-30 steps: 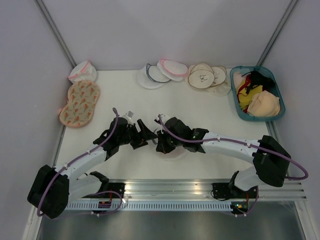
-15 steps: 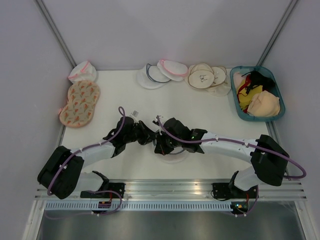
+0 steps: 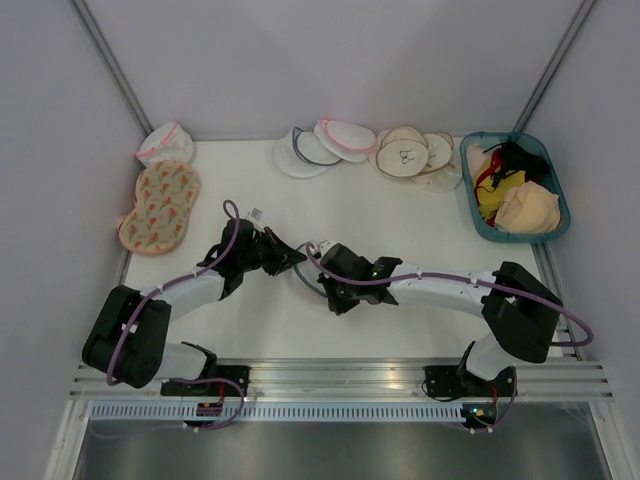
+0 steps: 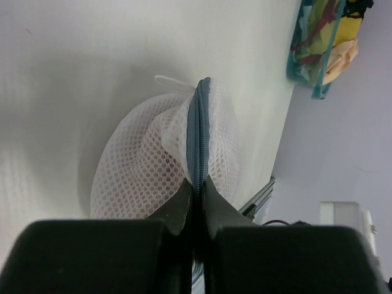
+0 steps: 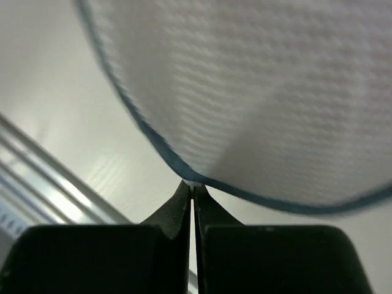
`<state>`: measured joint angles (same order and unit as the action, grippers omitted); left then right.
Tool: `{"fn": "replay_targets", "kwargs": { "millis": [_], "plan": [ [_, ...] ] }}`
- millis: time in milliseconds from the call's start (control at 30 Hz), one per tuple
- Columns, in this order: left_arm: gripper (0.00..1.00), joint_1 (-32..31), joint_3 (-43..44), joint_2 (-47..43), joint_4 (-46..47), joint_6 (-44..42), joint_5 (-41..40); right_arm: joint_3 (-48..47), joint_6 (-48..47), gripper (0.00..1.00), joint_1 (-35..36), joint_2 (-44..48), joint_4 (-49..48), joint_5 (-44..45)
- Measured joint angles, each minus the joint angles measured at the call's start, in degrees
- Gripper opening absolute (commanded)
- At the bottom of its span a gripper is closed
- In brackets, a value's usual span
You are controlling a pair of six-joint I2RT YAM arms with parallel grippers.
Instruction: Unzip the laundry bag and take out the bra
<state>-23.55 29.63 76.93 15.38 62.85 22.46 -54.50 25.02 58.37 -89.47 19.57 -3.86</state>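
The laundry bag [image 3: 303, 280], white see-through mesh with a blue-grey zip rim, sits mid-table and is mostly hidden between my two grippers. In the left wrist view the bag [image 4: 144, 165] stands on edge, and my left gripper [image 4: 196, 184] is shut on its zip rim [image 4: 198, 122]. In the right wrist view my right gripper [image 5: 193, 185] is shut on a small white tab at the blue zip [image 5: 162, 152], under the mesh [image 5: 263, 86]. From above, the left gripper [image 3: 289, 259] and right gripper [image 3: 326, 287] meet at the bag. The bra is not clearly visible; only a faint pinkish tint shows through the mesh.
A teal basket [image 3: 468, 190] of garments stands at the back right. Beige round bags [image 3: 405, 155] and white mesh bags [image 3: 320, 148] line the back edge. An orange-patterned bag [image 3: 160, 205] and a white-pink bag [image 3: 165, 143] lie at the left. A metal rail runs along the front.
Both grippers and the bag have shifted left and slightly toward the back. The left arm has folded in more, and the right arm has stretched further left.
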Motion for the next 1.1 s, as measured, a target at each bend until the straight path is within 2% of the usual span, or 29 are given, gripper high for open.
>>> {"fn": "replay_targets", "kwargs": {
  "millis": [200, 367, 500, 533, 567, 667, 700, 733, 833, 933, 1000, 1100],
  "plan": [
    [0.02, 4.81, 4.87, 5.03, -5.42, -8.59, 5.66, 0.07, 1.03, 0.0, -0.2, -2.32, 6.38, 14.25],
    [0.02, 5.2, 10.93, 8.98, -11.23, -16.59, 9.14, -0.83, 4.2, 0.0, -3.19, -2.32, 11.32, 28.13],
    [0.03, 5.16, 17.46, 12.46, -16.04, -22.01, 11.3, -3.63, 5.25, 0.0, -6.93, -2.38, 12.2, 34.42],
    [0.09, 5.16, 19.19, 13.14, -16.65, -22.88, 11.52, -4.35, 5.27, 0.0, -7.41, -2.43, 12.28, 35.43],
    [0.34, 5.16, 20.65, 13.57, -17.0, -23.69, 11.69, -4.92, 5.29, 0.0, -7.65, -2.45, 12.44, 36.15],
    [0.7, 5.38, 23.82, 13.77, -18.53, -26.47, 11.43, -5.68, 5.22, 0.01, -8.28, -2.47, 14.62, 39.41],
    [0.72, 5.51, 24.39, 13.77, -18.8, -27.04, 10.91, -5.64, 5.22, 0.0, -8.68, -2.51, 15.78, 40.17],
    [0.8, 5.64, 24.87, 13.75, -19.12, -27.08, 10.36, -5.57, 5.22, 0.0, -9.01, -2.54, 16.7, 40.54],
    [0.82, 5.84, 24.87, 12.46, -20.98, -27.15, 7.08, -5.2, 5.25, 0.0, -9.68, -2.54, 17.97, 41.07],
    [0.82, 5.64, 21.29, 6.93, -21.86, -25.79, 3.1, -4.2, 5.07, 0.0, -9.44, -2.51, 18.18, 39.78],
    [0.83, 4.96, 17.2, 1.07, -22.23, -23.54, 1.38, -3.41, 3.98, 0.0, -8.79, -2.4, 17.44, 36.35],
    [0.84, 2.62, 10.64, -7.96, -21.7, -19.37, 0.15, -1.18, 1.46, 0.0, -6.88, -0.68, 13.2, 25.07]
  ]
}}
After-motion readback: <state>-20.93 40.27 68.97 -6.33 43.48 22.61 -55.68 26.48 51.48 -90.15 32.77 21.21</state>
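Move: The laundry bag's teal zip is stretched between both hands. From the right hand, pinching the zip by its pull, the bag's middle lies about 5 cm ahead, level sideways and 3 cm lower. From the left hand, shut on the rim, that middle is about 5 cm back, 5 cm to the right and 6 cm below. Also from the left hand, a blue-rimmed bag lies 25 cm straight ahead and a pink-rimmed one 29 cm ahead, 9 cm to the right, both 9 cm lower. The zip pull stays pinched in the shut right fingers as they draw it some 15 cm right and 11 cm forward along the rim, rolling over and turning clockwise, then swing back about 4 cm left and 4 cm back. The left hand keeps its pinch while easing forward about 5 cm, then opens wide, lets go of the rim, and draws back and up. ##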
